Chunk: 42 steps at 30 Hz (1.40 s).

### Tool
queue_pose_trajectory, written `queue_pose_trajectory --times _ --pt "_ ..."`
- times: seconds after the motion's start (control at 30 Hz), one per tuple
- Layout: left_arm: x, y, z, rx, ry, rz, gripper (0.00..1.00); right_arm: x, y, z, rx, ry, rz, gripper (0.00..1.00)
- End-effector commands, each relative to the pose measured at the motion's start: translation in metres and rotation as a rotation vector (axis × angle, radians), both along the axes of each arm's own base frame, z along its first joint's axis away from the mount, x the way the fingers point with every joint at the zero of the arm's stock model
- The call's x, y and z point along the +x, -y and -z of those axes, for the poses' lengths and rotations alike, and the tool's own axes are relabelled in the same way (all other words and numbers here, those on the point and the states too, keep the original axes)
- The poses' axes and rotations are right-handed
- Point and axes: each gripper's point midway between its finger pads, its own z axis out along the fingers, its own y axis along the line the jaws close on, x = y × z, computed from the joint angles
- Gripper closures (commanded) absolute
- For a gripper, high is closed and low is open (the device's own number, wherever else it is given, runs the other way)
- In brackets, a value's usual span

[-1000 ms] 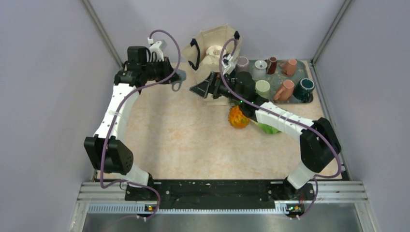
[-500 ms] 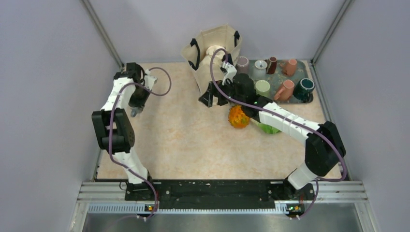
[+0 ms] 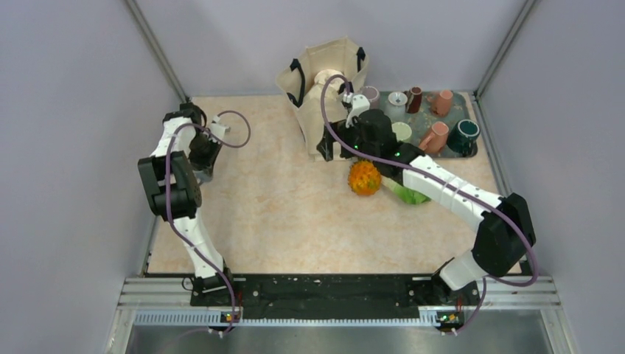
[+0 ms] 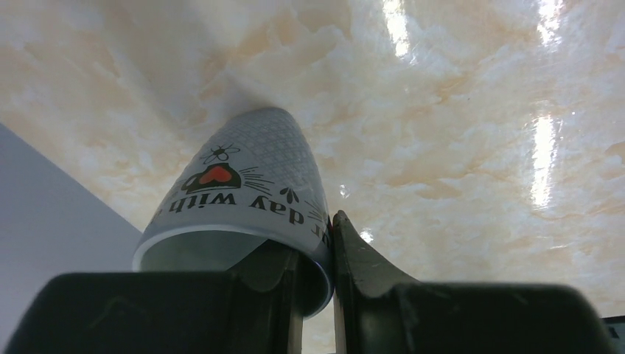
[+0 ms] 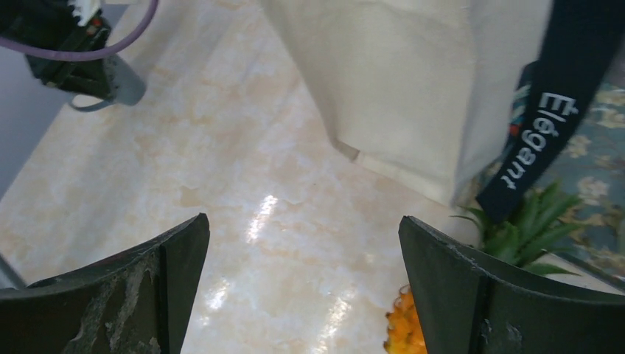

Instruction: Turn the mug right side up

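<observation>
The grey mug [image 4: 243, 192] with a red heart and black lettering hangs tilted, its open end towards my left gripper [image 4: 313, 240] and its base down by the tabletop. That gripper is shut on the mug's rim, one finger inside and one outside. In the top view the left gripper [image 3: 201, 158] is near the table's left edge. The right wrist view shows the mug [image 5: 110, 80] and its handle under the left gripper. I cannot tell whether the base touches the table. My right gripper [image 5: 304, 221] is open and empty, beside the tote bag [image 3: 324, 74].
A beige tote bag with black straps [image 5: 413, 81] stands at the back centre. A tray [image 3: 463, 155] with several mugs lies at the back right. An orange toy pineapple [image 3: 365, 177] with green leaves lies under my right arm.
My left arm swung the mug further left and towards the front and lowered it towards the table. My right gripper drew back a little to the right.
</observation>
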Motion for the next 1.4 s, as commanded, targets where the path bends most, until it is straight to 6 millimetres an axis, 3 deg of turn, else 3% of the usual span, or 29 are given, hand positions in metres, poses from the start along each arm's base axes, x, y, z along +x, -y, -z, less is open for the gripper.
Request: queue_pose_trajectory --times 0.0,0.17,0.23,0.37,0.5,0.67,0.83,1.1,1.23,1.37 --pt "0.012 0.002 -0.006 -0.06 0.051 0.01 0.77 0.015 0.045 -0.037 -0.108 0.106 0.173 0.01" --pt "0.014 0.003 -0.014 -0.067 0.082 0.005 0.55 0.035 0.118 -0.034 -0.176 0.099 0.364 0.01" --pt "0.015 0.005 -0.026 -0.07 0.111 0.006 0.47 0.049 0.169 -0.027 -0.19 0.073 0.498 0.01" --pt "0.018 0.009 -0.059 -0.075 0.193 -0.005 0.41 0.063 0.261 0.003 -0.231 0.015 0.804 0.01" --pt "0.018 0.019 -0.092 -0.106 0.269 -0.028 0.38 0.074 0.313 0.035 -0.2 -0.029 1.043 0.01" --pt "0.009 0.041 -0.135 -0.191 0.378 -0.054 0.36 0.096 0.33 0.063 -0.155 -0.074 1.158 0.05" --pt "0.007 0.059 -0.16 -0.255 0.5 -0.034 0.34 0.113 0.34 0.087 -0.114 -0.092 1.242 0.31" --pt "0.0 0.068 -0.157 -0.279 0.484 -0.013 0.34 0.133 0.349 0.116 -0.174 -0.125 1.228 0.39" --pt "0.0 0.071 -0.157 -0.291 0.484 -0.009 0.34 0.125 0.359 0.138 -0.234 -0.188 1.245 0.42" --pt "0.0 0.074 -0.159 -0.301 0.488 -0.002 0.34 0.113 0.37 0.14 -0.256 -0.179 1.263 0.45"
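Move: The blue-grey mug already stands upright, its rim pinched by the left hand; the mug's middle is about 3 cm left, 2 cm ahead and 4 cm below that hand. The upside-down peach mug on the tray lies some 38 cm to the right hand's right, 15 cm ahead and 19 cm below; the green mug stands about 14 cm left of the peach mug and the teal mug 12 cm right of it, both about level with it. The lettuce lies roughly 28 cm right of the right hand, 1 cm back and 22 cm lower. The blue-grey mug is let go as the left fingers open in place; that hand then rises about 15 cm, easing right and tilting to point more forward. Towards the peach mug, the right hand swings right some 35 cm, going forward and turning about 70 degrees clockwise, then sinks about 15 cm to its handle, fingers narrowing to roughly half open. ##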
